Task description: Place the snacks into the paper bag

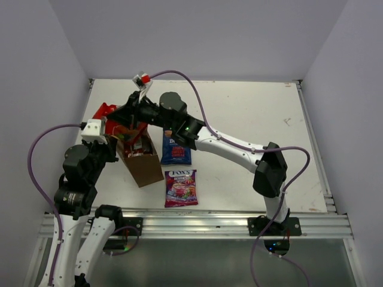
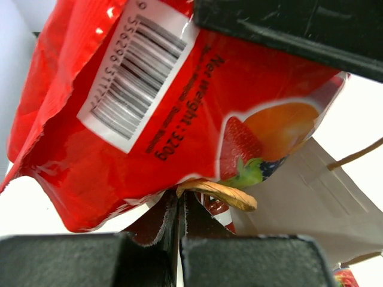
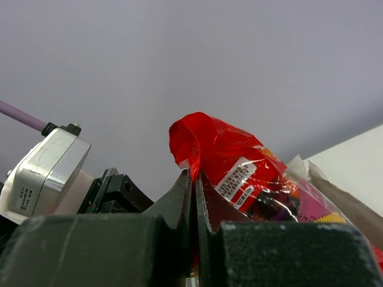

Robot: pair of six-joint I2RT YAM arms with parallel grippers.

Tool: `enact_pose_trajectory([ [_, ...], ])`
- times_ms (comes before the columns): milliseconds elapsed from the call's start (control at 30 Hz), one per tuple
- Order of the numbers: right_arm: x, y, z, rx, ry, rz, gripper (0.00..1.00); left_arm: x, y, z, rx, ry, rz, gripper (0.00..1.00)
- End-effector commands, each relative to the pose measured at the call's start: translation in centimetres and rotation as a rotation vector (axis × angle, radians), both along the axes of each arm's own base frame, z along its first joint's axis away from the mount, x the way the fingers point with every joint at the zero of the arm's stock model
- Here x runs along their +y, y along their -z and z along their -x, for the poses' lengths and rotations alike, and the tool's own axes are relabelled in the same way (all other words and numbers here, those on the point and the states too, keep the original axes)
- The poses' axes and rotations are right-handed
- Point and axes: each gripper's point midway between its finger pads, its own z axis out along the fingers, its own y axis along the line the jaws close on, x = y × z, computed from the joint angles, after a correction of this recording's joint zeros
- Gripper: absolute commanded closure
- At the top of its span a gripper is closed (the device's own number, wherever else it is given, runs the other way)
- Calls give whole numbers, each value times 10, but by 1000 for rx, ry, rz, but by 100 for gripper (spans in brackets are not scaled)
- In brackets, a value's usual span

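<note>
The brown paper bag (image 1: pixel 143 167) stands upright at the front left. My left gripper (image 1: pixel 119 137) is shut on its tan string handle (image 2: pixel 221 194) at the rim. My right gripper (image 1: pixel 135 113) is shut on an edge of the red bag of colourful sweets (image 3: pixel 230 149), which hangs tilted over the paper bag's mouth; its barcode side (image 2: pixel 119 119) fills the left wrist view. A red-and-white packet (image 2: pixel 220 210) shows inside the bag. The blue Burts bag (image 1: pixel 175 150) and the purple Fox's bag (image 1: pixel 181 188) lie flat on the table, right of the paper bag.
The white table (image 1: pixel 251 113) is walled by grey panels on the left, back and right. The metal rail (image 1: pixel 197 224) with both arm bases runs along the near edge. Purple cables loop beside each arm.
</note>
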Motion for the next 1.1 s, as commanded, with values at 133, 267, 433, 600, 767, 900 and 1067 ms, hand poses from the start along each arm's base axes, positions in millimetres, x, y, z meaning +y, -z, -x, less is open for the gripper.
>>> enact_pose_trajectory([
  [133, 7, -64, 37, -27, -69, -209, 100, 10, -20, -3, -45, -56, -12, 100],
  [267, 9, -62, 45, -19, -87, -205, 100, 9, -17, -6, -31, -56, -16, 100],
  [433, 9, -41, 47, 15, -75, -167, 100, 8, -17, -6, -30, -48, -16, 100],
  [600, 6, -6, 49, 56, -48, -90, 100, 7, -17, -6, -31, -41, -16, 100],
  [767, 1, 21, 52, 71, -28, -14, 100, 7, -18, -5, -34, -40, -15, 100],
  [900, -7, 10, 52, 13, -4, 7, 82, 6, -18, -5, -34, -35, -14, 100],
  [1067, -21, -20, 54, -50, 14, 41, 1, 5, -19, -4, -40, -29, -15, 100],
])
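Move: The paper bag's mouth is centred some 13 cm below the right hand, about 5 cm to its right and 2 cm ahead; its held twine handle is roughly 12 cm below and 3 cm back. On the table, nearly 40 cm below, the blue Burts pack lies about 16 cm right and 7 cm ahead, the purple Fox's pack 18 cm right and 10 cm back. From the left hand the mouth centre is about 6 cm right, 4 cm ahead, nearly level. The red candy pack, still pinched by its top edge, is carried a couple of centimetres left and slightly back over the paper bag, then lowered about 5 cm into the mouth as the right hand eases back to the right. There the right fingers open wide and let go. The left hand keeps its pinch on the twine handle, giving about a centimetre left and down. ##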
